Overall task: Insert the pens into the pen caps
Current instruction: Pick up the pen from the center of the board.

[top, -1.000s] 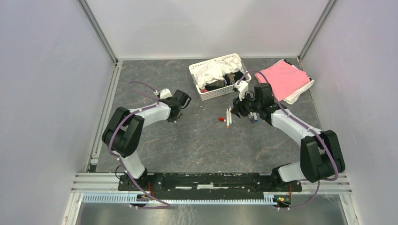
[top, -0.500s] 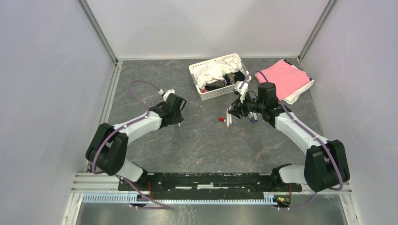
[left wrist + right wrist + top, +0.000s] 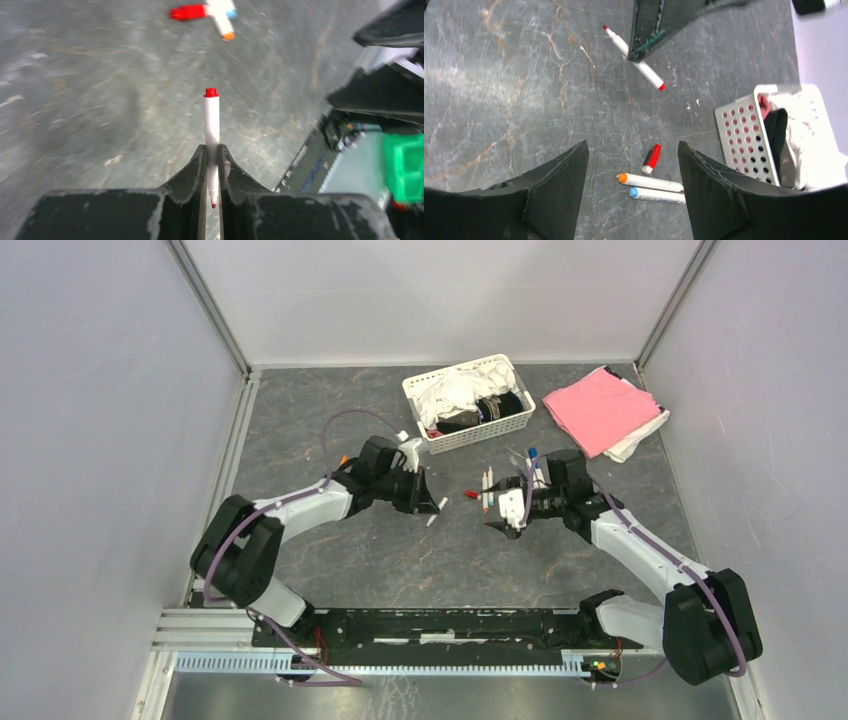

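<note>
My left gripper [image 3: 430, 502] [image 3: 211, 147] is shut on a white pen [image 3: 211, 120] with a red end. The pen's bare red tip points back between the fingers. My right gripper [image 3: 497, 515] [image 3: 632, 145] hangs open above the table with nothing between its jaws. Below it lie a red pen cap [image 3: 653, 157] [image 3: 472, 495], an orange-ended pen [image 3: 651, 182] [image 3: 486, 492] and a blue-ended pen [image 3: 656, 195]. The right wrist view also shows the held pen [image 3: 636, 60] in the left fingers [image 3: 659, 20]. More pens [image 3: 533, 462] lie behind the right arm.
A white perforated basket [image 3: 505, 428] [image 3: 744, 135] of cloths stands at the back centre. A pink cloth [image 3: 600, 410] lies at the back right. The metal frame rail [image 3: 450, 625] runs along the near edge.
My left arm has swung right towards the middle with the pen in its grip. The right gripper has moved back over the orange and blue pens, and its jaws have widened.
</note>
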Controlling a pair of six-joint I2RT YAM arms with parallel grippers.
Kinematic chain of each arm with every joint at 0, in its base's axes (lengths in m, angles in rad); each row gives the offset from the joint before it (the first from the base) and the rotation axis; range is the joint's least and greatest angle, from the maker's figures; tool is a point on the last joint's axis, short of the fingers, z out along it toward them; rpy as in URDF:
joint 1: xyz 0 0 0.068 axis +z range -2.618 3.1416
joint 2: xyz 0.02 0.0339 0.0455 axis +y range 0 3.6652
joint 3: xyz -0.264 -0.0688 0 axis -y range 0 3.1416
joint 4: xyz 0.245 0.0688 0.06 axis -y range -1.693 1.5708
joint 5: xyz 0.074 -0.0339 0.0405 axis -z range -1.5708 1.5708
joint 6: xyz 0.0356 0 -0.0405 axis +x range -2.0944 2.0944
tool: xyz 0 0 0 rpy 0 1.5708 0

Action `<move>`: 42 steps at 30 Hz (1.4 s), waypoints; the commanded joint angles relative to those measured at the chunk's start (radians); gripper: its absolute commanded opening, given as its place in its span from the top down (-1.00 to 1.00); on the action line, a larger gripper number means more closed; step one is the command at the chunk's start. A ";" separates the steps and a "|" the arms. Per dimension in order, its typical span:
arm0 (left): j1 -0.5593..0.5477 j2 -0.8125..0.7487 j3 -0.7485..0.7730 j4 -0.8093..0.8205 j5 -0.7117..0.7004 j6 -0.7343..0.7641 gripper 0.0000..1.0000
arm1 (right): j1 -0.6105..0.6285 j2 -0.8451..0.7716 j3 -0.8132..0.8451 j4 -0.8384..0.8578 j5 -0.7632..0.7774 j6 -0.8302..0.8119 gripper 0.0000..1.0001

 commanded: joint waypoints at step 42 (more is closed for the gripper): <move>-0.154 -0.030 0.064 0.234 0.185 -0.087 -0.06 | 0.319 0.041 0.006 -0.069 0.299 -0.317 1.00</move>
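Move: Between the shut left fingers is the white pen with red ends, its middle about a centimetre ahead and a centimetre right of them. The right fingertips it is being taken to are some 15 cm right, 2 cm back and 5 cm higher. From the right hand, the pen's middle lies about 2 cm ahead, 14 cm left and 5 cm below. On the board, 12 cm under the right hand, are the red cap (5 cm ahead, 4 cm left) and the orange-ended pen (7 cm ahead, 1 cm left). Carrying the pen right and back towards the right hand, the left arm goes about 10 cm while turning some 30 degrees clockwise, then holds nearly still. The right hand sinks about 6 cm, easing back and left, rolling and dipping its fingers, and pinches the pen near its plug end; the left fingers then open and start to rise. ##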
